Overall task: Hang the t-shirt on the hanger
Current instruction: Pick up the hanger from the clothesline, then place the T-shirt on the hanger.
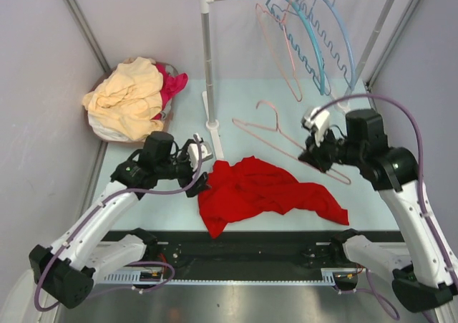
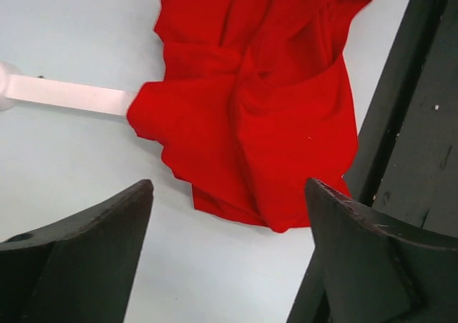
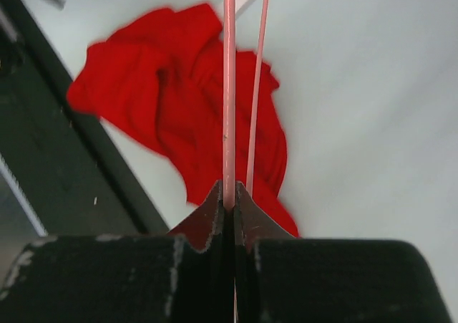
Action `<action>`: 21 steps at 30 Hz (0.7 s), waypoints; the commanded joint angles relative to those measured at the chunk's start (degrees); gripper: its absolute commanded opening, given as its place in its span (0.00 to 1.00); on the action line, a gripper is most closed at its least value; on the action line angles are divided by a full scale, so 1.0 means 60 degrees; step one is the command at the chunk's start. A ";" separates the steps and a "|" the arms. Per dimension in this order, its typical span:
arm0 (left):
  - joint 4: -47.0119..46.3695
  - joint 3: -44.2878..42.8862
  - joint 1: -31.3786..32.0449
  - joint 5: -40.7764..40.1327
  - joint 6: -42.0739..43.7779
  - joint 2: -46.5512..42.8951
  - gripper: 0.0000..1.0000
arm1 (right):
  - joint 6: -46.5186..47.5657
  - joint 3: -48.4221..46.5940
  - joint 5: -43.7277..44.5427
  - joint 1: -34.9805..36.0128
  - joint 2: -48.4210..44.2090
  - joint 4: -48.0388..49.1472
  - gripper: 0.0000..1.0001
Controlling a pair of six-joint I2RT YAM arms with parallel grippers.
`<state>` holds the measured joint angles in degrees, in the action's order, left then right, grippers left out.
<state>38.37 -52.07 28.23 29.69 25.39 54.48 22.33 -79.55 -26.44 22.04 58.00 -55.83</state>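
The red t-shirt [image 1: 265,190] lies crumpled on the table between the two arms; it also shows in the left wrist view [image 2: 265,101] and the right wrist view [image 3: 179,101]. A salmon-pink hanger [image 1: 286,137] stretches over the table behind the shirt, hook toward the rack. My right gripper [image 1: 315,158] is shut on the hanger's thin wire [image 3: 229,87], jaws pinched tight [image 3: 229,194]. My left gripper [image 1: 207,169] hovers at the shirt's left edge, open wide [image 2: 229,215], with only cloth and bare table showing between its fingers [image 2: 86,251].
A white rack pole [image 1: 207,65] rises behind the shirt, its flat foot [image 2: 64,94] touching the cloth. Blue hangers [image 1: 322,44] and a pink one [image 1: 275,36] hang on the rail. A basket with yellow [image 1: 129,97] and magenta [image 1: 170,85] garments sits back left. A black strip [image 1: 250,244] borders the front.
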 commanded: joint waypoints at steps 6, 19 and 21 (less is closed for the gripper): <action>-0.2014 0.0081 0.1050 0.0823 0.1291 0.2123 0.76 | 0.2825 0.1713 -0.0282 0.0017 -0.2338 -0.4229 0.00; -0.3450 0.0359 0.2399 -0.0012 0.2111 0.3766 0.72 | 0.3778 0.2843 -0.0955 0.0032 -0.2547 -0.5167 0.00; -0.3451 0.0344 0.2458 -0.0100 0.2272 0.3898 0.68 | 0.3837 0.2974 -0.0999 0.0032 -0.2503 -0.5138 0.00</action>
<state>21.54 -50.02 42.28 29.98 35.83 76.55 43.07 -62.57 -29.85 22.04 42.94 -78.08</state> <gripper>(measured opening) 0.708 0.039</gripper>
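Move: The near part of the t-shirt, its left end, lies about 9 cm to the right of my left hand, level with it ahead, and some 15 cm below. The foot of the rack's left post is roughly 17 cm ahead of my left hand and 5 cm to its right, also down at table height. My right hand already grips the pink hanger; from that hand the shirt's left end is about 23 cm left, 3 cm back and 27 cm below. I bring the pinched hanger back from the rack and down, about 11 cm each way and 5 cm to the right, turning its free end some 15 degrees counter-clockwise and dipping it over the shirt. Meanwhile my left hand sinks 8 cm and goes about 9 cm right onto the shirt's left end, swinging 20 degrees clockwise, its fingers narrowing from nearly wide open to about three-quarters. ##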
